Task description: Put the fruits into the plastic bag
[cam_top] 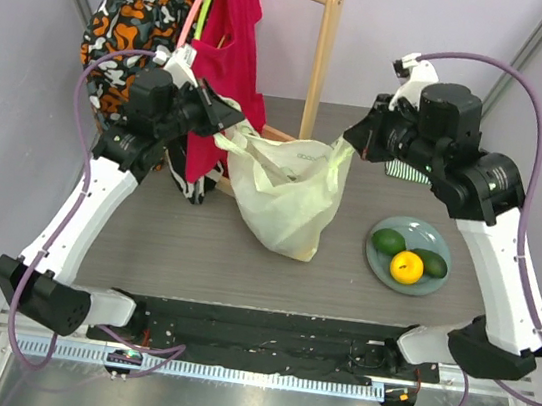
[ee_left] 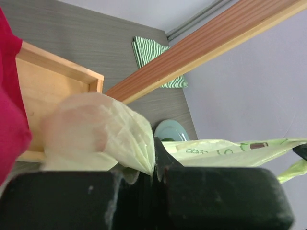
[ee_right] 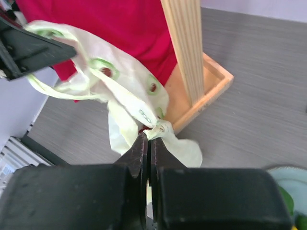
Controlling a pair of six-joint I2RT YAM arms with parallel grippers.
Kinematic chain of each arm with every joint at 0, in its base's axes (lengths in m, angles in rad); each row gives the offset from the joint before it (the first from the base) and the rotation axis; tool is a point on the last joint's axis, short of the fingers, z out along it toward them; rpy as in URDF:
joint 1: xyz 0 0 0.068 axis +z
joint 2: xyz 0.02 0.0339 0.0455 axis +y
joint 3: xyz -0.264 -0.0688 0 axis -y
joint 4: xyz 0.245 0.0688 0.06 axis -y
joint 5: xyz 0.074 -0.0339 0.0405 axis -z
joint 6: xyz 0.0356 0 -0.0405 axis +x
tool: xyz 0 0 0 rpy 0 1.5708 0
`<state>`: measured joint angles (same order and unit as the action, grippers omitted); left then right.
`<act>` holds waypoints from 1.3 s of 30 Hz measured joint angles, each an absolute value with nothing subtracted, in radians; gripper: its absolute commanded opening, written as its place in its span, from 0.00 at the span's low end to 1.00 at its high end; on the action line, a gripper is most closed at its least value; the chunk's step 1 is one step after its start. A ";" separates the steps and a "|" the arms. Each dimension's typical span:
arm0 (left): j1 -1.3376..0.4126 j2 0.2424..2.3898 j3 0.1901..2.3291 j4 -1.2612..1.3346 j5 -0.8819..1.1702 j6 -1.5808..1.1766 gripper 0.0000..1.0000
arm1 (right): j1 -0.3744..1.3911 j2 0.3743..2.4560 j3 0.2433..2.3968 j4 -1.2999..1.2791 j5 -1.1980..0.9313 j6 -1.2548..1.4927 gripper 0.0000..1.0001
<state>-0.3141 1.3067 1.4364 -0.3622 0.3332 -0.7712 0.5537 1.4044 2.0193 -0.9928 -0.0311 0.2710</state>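
Note:
The pale-green plastic bag hangs over the middle of the table, stretched between both grippers. My left gripper is shut on its left rim, the film bunching out of the jaws. My right gripper is shut on the right rim, where a twist of the bag sits at the tips. To the bag's right, the fruits lie on a grey plate: two green avocados and a yellow-orange citrus. The inside of the bag is hidden.
A wooden clothes rack stands behind the bag, its post and boxed base close to it. A red garment and a patterned one hang there. A green-and-white striped cloth lies at the back right.

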 measured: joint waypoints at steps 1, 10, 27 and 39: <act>-0.314 1.299 1.438 -0.365 0.329 -0.767 0.00 | 0.554 1.395 2.006 -0.996 -0.022 0.271 0.01; -0.313 1.281 1.416 -0.384 0.340 -0.774 0.00 | 0.552 1.460 1.807 -1.027 0.069 0.303 0.16; -0.313 1.279 1.401 -0.379 0.379 -0.818 0.00 | 0.541 1.261 1.860 -0.936 0.109 0.307 0.97; -0.313 1.234 1.379 -0.378 0.390 -0.831 0.00 | 0.219 1.299 1.579 -1.022 0.142 0.334 0.99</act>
<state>-0.3126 1.2343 1.3788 -0.3779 0.3904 -0.8314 0.2188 1.2991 1.5795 -1.0222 0.1421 0.3340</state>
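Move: From the right hand, which pinches the bag's right rim high up, the left avocado on the plate lies about 18 cm to the right, 4 cm back and some 35 cm below. The yellow fruit is about 22 cm right and 8 back, the other avocado 28 right and 6 back, and the bag's body hangs some 9 cm left, 4 back and 18 below. For the left hand, on the other rim, the left avocado is roughly 34 cm right, 10 back and 30 below. The right hand dips about 12 cm with the bag's right rim still pinched, then opens wide and comes free of the rim while rising again to just above its starting height, and from there swings about 10 cm to the right and sinks steeply towards the fruit plate, turning some 30 degrees clockwise with the fingers tipping further down. The left hand keeps its pinch on the other rim up high and eases back only about 3 cm. ##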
